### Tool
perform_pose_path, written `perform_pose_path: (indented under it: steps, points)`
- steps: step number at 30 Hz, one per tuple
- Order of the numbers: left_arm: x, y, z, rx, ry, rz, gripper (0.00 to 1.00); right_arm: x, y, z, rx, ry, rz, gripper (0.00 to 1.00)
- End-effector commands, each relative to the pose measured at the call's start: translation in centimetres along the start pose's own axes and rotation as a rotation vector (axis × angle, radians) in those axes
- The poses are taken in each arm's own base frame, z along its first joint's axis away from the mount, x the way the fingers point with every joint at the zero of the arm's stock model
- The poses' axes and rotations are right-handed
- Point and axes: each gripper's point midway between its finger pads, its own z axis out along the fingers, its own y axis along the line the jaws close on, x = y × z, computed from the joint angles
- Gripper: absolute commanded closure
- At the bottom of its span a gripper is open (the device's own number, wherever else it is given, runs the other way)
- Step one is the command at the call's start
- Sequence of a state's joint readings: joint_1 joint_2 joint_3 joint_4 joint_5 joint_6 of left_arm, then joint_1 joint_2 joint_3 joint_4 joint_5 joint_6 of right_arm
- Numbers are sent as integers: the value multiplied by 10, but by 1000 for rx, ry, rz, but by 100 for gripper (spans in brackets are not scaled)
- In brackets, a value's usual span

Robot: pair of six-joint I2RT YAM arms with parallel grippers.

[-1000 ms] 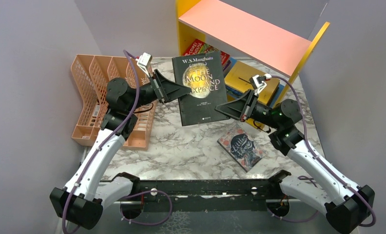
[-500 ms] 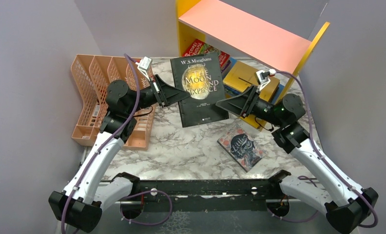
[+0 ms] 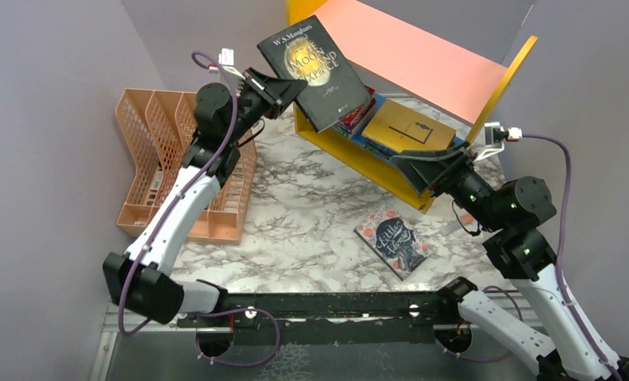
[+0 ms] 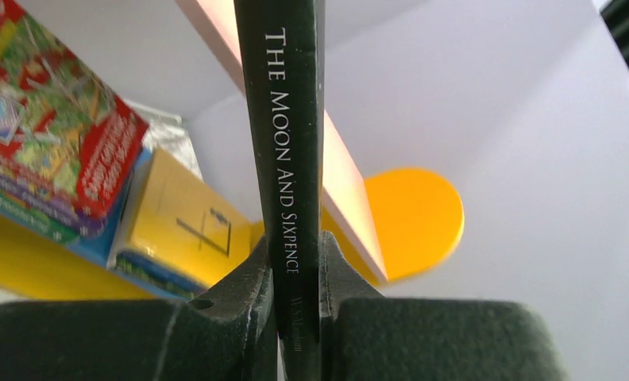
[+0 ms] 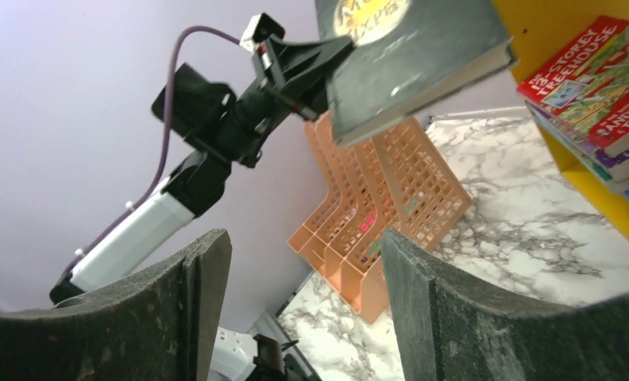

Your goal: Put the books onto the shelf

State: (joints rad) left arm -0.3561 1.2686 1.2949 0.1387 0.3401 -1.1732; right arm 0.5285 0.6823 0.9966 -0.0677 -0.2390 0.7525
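My left gripper (image 3: 286, 87) is shut on the lower spine of a dark green-gold book (image 3: 315, 70), "The Moon and Sixpence", held high and tilted in front of the shelf's pink top board (image 3: 410, 55). In the left wrist view the spine (image 4: 283, 143) stands upright between the fingers of that gripper (image 4: 295, 250). My right gripper (image 3: 403, 161) hangs open and holds nothing, high by the shelf's front right. A mustard yellow book (image 3: 410, 127) and Treehouse books (image 3: 353, 117) lie on the lower level. A floral book (image 3: 393, 240) lies flat on the table.
A peach mesh file rack (image 3: 176, 167) stands at the left of the marble table (image 3: 295, 230). The shelf's yellow side panel (image 3: 503, 79) rises at the right. Grey walls close in on both sides.
The right gripper let go of the dark book, opened and drew back to the right. The left arm lifted the book up and back toward the pink top board.
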Motion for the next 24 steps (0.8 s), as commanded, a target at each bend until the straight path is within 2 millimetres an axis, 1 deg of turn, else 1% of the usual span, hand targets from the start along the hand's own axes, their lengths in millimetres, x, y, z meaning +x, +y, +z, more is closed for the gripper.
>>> perform_pose_path:
  steps: [1,5,8,11,12,13,14,17,20,24]
  points:
    - [-66,-78,26,192,-276,-20,100,-5,-9,-10,54,-29,-66,26]
    - [-73,-78,62,189,-320,-103,100,1,-6,-16,38,-12,-53,26]
    - [-74,-82,84,195,-352,-140,100,10,-7,-18,21,9,-33,26]
    - [-70,-87,102,205,-367,-175,100,18,-11,-18,25,33,-15,26]
    - [-69,-83,109,202,-367,-189,100,20,-11,-18,26,39,-10,26]
    - [-70,-87,112,212,-370,-197,100,21,-11,-19,24,45,-6,26]
    - [-68,-86,117,212,-371,-202,100,23,-11,-19,22,52,-6,26]
    - [-68,-82,124,191,-413,-207,100,26,-14,-20,28,64,-5,26]
    - [-70,-67,130,143,-469,-201,100,27,-14,-21,33,69,-4,26]
    - [-73,-48,137,83,-516,-178,93,27,-14,-23,35,70,-8,26]
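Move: The Moon and Sixpence book is already pinched in the left hand. It is meant for the left part of the pink top shelf, about 19 cm ahead of that hand, 11 cm to its right and roughly 5 cm lower. The red book stack sits under that spot, some 20 cm ahead, 8 cm right and 31 cm below; the yellow book is 10 cm ahead, 24 cm right, equally low. From the right hand the shelf spot lies about 34 cm ahead, 7 cm left. The Moon and Sixpence book, kept gripped in the left hand, is carried some 13 cm forward and then also 8 cm to the right, in over the left part of the pink shelf. The hand climbs about 6 cm on the way and sinks back 3 cm at the end, turning roughly 15 degrees counter-clockwise while its left side dips. The open right hand sinks about 3 cm, empty. ##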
